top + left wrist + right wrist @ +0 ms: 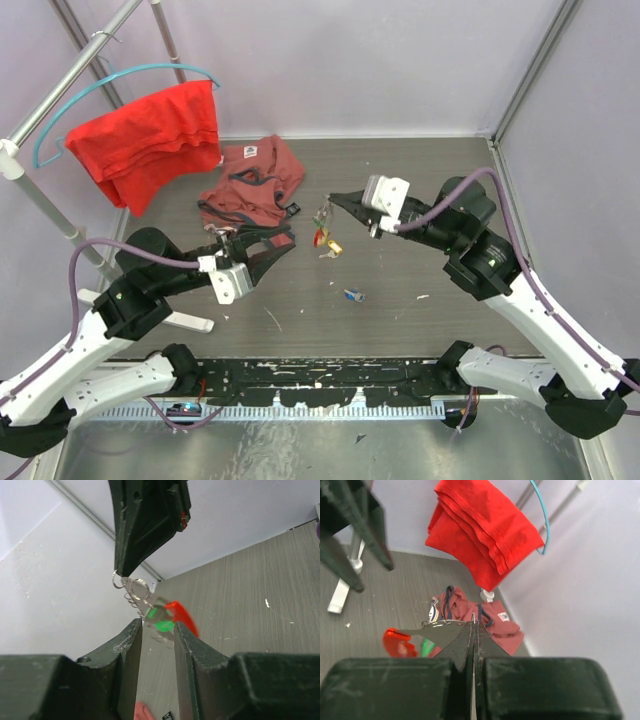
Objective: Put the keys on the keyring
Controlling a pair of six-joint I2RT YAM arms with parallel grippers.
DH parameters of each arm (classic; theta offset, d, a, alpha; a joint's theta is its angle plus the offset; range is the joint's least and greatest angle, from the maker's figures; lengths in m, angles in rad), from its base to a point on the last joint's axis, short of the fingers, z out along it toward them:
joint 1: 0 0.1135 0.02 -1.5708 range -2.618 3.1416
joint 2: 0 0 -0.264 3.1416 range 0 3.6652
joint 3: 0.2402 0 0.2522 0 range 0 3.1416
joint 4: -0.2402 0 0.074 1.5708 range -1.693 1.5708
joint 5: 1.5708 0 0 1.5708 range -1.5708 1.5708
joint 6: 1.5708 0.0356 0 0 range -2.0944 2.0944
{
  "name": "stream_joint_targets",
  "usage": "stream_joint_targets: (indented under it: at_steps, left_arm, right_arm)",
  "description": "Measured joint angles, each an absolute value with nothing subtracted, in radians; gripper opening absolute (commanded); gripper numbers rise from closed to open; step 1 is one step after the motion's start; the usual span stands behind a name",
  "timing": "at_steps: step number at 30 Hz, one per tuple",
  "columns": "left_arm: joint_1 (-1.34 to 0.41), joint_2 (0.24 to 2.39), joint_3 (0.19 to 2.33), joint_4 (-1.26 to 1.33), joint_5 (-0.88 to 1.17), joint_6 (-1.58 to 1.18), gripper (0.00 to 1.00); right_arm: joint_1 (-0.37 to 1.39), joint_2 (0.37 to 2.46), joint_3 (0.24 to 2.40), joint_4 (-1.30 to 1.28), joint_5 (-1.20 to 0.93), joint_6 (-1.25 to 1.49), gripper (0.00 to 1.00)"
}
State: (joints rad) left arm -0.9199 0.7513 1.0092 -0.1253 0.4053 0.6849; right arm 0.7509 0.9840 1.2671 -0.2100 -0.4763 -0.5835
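Observation:
The keyring (322,222) hangs above the table from my right gripper (336,199), which is shut on its thin wire loop (119,581). The red oval tag (319,238) and a green-headed key (161,625) dangle from it, and a yellow key (333,247) lies on the table. My left gripper (285,245) reaches in from the left and stands open. Its fingertips (134,630) stop short of the green key. A blue-headed key (353,295) lies loose on the table. In the right wrist view the red tag (397,642) hangs left of my shut right gripper (474,625).
A pinkish-red garment (250,185) lies on the table just behind my left gripper. A red cloth (150,140) hangs on a teal hanger from a rack at the back left. The rack's white foot (185,322) rests beside my left arm. Walls close in the back and right.

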Motion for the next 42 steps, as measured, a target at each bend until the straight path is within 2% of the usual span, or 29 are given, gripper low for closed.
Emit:
stream_joint_targets:
  at_steps: [8,13,23,34,42]
  left_arm:
    - [-0.920,0.758,0.991,-0.113,0.404,0.646,0.39]
    - [-0.920,0.772,0.968,-0.077,0.399,0.623,0.38]
    - [-0.920,0.910,0.904,0.221,0.326,0.444,0.35]
    - [-0.920,1.045,0.870,0.471,0.072,0.355,0.35]
    - [-0.920,1.084,0.861,0.582,0.045,0.265,0.36]
  right_arm:
    - [0.751,1.034,1.338,-0.212,-0.232,-0.264,0.01]
    - [0.751,1.045,1.383,-0.216,-0.142,-0.162,0.01]
    - [0.751,1.048,1.383,-0.206,0.027,0.004,0.01]
    - [0.751,1.054,1.383,-0.169,0.059,0.084,0.01]
    - [0.751,1.054,1.382,-0.149,0.058,0.113,0.01]
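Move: The right gripper already pinches the top of the keyring, its keys dangling. The red key hangs roughly 6 cm below that hand, 4 cm back and 2 cm to its left. From the left gripper, which is part-open and empty, the red key is about 6 cm to the right, 1 cm ahead and 2 cm below. The green key lies about 2 cm farther out than the red one, 1 cm more to the right and 1 cm higher. Bring the left gripper, still part-open, down about 2 cm, then forward some 10 cm and 5 cm right to the hanging red key, swinging its fingers upward and a little forward. Keep the right pinch on the keyring and carry it forward, then up and right too, turning the wrist some 50 degrees so its fingertips swing up and forward. ##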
